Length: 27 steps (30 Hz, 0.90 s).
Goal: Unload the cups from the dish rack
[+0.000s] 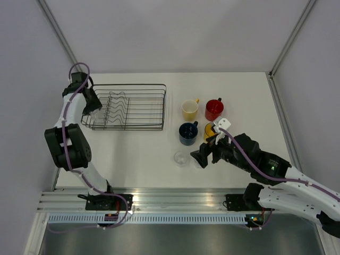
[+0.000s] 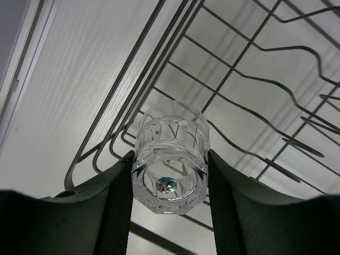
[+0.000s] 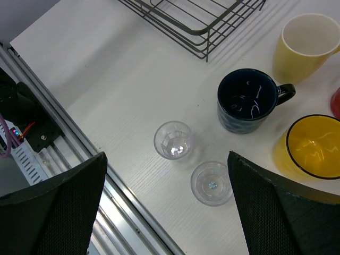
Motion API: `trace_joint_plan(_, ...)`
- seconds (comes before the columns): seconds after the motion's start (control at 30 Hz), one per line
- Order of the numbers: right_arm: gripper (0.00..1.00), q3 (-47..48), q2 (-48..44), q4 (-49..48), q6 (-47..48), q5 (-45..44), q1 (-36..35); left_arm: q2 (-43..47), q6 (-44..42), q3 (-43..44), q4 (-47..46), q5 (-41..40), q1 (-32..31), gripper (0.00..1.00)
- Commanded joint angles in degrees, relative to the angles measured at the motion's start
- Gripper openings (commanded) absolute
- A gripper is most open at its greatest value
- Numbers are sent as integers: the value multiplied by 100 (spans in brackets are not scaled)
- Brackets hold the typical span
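Observation:
My left gripper [image 2: 170, 183] is shut on a clear glass tumbler [image 2: 171, 154], its pads pressed on both sides of the base, over the left end of the black wire dish rack [image 2: 249, 79]. From above, the left gripper [image 1: 91, 109] sits at the left end of the rack [image 1: 133, 106]. My right gripper [image 3: 167, 159] hangs open over two clear tumblers [image 3: 173, 140] [image 3: 212, 183] standing on the table, holding nothing. The top view shows the right gripper [image 1: 201, 156] beside one tumbler [image 1: 181, 158].
Right of the rack stand a cream mug [image 1: 189, 109], a red mug [image 1: 214, 109], a dark blue mug [image 1: 188, 133] and a yellow mug [image 1: 208, 130] partly hidden behind my right wrist. The table's metal front rail [image 3: 79, 154] runs just below the tumblers.

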<state>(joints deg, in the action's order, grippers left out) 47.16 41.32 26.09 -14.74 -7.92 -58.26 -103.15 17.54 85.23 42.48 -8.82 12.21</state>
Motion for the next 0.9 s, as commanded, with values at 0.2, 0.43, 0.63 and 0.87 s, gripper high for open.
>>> trace_joint_plan(0.2, 98, -250, -475, -516, -344, -1148, 16, 1560, 13, 143, -327, 1679, -104, 2)
trace_joint_plan(0.43, 98, -787, -976, -1132, -969, -2090, 16, 2132, 161, 99, -863, 3989, -990, 2)
trace_joint_plan(0.63, 98, -691, -1258, -1053, -1057, -2266, 16, 2449, 899, -190, -1882, 5634, -2044, 2)
trace_joint_plan(0.87, 98, -681, -1644, -1132, -969, -1792, 25, 2879, 2050, -928, -3648, 6234, -3373, 2)
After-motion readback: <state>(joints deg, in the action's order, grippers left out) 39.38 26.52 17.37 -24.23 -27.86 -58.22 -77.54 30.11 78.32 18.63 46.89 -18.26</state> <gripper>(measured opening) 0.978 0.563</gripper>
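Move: The left hand already holds the clear glass over the rack's left end; the open right gripper it heads for is roughly 46 cm to its right, 25 cm back and 13 cm higher. From the left hand, the rack's middle is some 15 cm right and 2 cm ahead, the blue mug 44 cm right and 12 cm back. From the right hand, that held glass lies about 25 cm ahead, 46 cm left and 13 cm below; the nearer standing glass is about 3 cm right, 2 cm ahead. Up first, then sweeping right, the left arm carries the glass across the rack, about 35 cm right and 23 cm up, curving back late, its down-pointing fingers swinging round to point mostly right while keeping their grip. The right hand, fingers still wide open, shifts some 6 cm right and a little up, turning about 20 degrees clockwise. ##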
